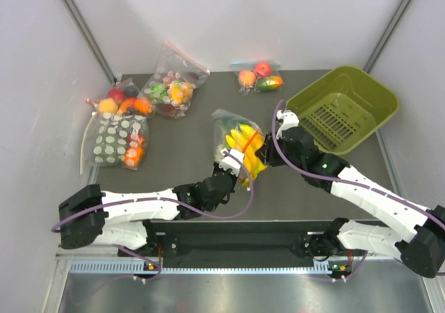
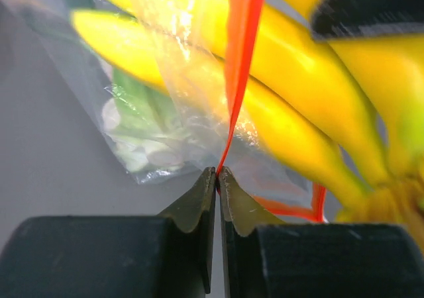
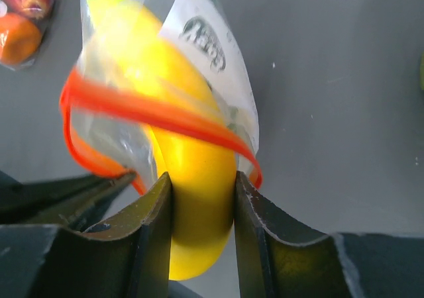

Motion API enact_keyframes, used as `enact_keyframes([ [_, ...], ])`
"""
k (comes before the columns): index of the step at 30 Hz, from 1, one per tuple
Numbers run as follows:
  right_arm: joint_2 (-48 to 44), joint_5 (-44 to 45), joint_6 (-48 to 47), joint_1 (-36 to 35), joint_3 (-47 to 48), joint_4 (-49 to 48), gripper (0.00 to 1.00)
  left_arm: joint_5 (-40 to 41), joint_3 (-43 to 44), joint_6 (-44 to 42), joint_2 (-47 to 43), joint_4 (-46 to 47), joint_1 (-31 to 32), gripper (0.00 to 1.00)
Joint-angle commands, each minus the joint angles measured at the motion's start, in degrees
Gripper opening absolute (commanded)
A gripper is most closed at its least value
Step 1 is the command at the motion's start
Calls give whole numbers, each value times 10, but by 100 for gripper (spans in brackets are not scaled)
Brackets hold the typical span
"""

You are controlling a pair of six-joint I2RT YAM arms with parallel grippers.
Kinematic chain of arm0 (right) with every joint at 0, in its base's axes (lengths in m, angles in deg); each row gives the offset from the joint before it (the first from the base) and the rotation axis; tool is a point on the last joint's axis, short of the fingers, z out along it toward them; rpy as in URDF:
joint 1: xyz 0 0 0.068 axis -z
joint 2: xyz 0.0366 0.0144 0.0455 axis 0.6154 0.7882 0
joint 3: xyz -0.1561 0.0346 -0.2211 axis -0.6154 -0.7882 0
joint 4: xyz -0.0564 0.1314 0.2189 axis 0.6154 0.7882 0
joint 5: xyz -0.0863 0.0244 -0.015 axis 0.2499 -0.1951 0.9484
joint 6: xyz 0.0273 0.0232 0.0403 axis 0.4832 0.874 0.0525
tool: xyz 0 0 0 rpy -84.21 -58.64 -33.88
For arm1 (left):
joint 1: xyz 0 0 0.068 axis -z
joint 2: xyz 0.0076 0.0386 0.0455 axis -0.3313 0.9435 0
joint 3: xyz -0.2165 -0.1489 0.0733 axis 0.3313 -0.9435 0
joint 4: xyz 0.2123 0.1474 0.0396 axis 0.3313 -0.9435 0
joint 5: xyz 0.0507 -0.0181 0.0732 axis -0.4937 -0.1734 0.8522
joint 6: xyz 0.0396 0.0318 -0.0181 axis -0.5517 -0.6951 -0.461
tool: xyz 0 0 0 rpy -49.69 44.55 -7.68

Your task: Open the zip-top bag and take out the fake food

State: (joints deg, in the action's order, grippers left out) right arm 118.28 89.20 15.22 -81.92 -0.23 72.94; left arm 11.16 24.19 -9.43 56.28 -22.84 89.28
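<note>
The clear zip-top bag (image 1: 228,138) hangs open between both grippers above the mat's middle, its red-orange zip strip (image 2: 240,59) spread into a loop (image 3: 152,116). The yellow bananas (image 1: 247,149) stick partly out of its mouth; the pale green lettuce head (image 2: 136,122) lies deeper inside. My left gripper (image 2: 217,172) is shut on the zip strip at the bag's near edge. My right gripper (image 3: 202,189) is shut on one banana (image 3: 195,212) that pokes through the open mouth. In the top view the left gripper (image 1: 233,165) and right gripper (image 1: 268,151) flank the bananas.
A green basket (image 1: 344,108) stands tilted at the right rear. A white-dotted bag (image 1: 118,140), a bag of small multicolour pieces (image 1: 172,83), a clear bag of fruit (image 1: 118,99) and a small bag of fruit (image 1: 259,76) lie along the back and left of the dark mat (image 1: 181,156).
</note>
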Motion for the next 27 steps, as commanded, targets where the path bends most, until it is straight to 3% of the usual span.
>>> enact_keyframes([
  [1,-34,-12,2,1,-8,19,0,8,20,-20,-25,39,-19,11],
  [27,-153,-115,-52,-6,-32,183,0,-71,55,-42,-24,31,-124,6],
])
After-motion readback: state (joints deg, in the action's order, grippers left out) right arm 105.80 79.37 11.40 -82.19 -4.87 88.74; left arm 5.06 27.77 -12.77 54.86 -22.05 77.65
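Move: The right hand holds the banana bunch low at its side, most of it still inside the bag. The bag's body lies about 6 cm to this hand's left and 4 cm ahead, some 8 cm below; open table is about 8 cm back and 3 cm right. The green bin is roughly 13 cm ahead and 24 cm right. From the left hand, pinching the orange rim, the bag's body lies some 10 cm ahead and 1 cm left, a little lower, and the bananas about 6 cm ahead and 3 cm right. Still gripping a banana, the right hand draws the bunch out through the bag's mouth, going back about 8 cm with some rightward drift and sinking slightly, while turning some 10 degrees counter-clockwise and tipping down a little. The left fingers keep the orange rim pinched and carry it the other way: forward about 5 cm, rising and easing left. ##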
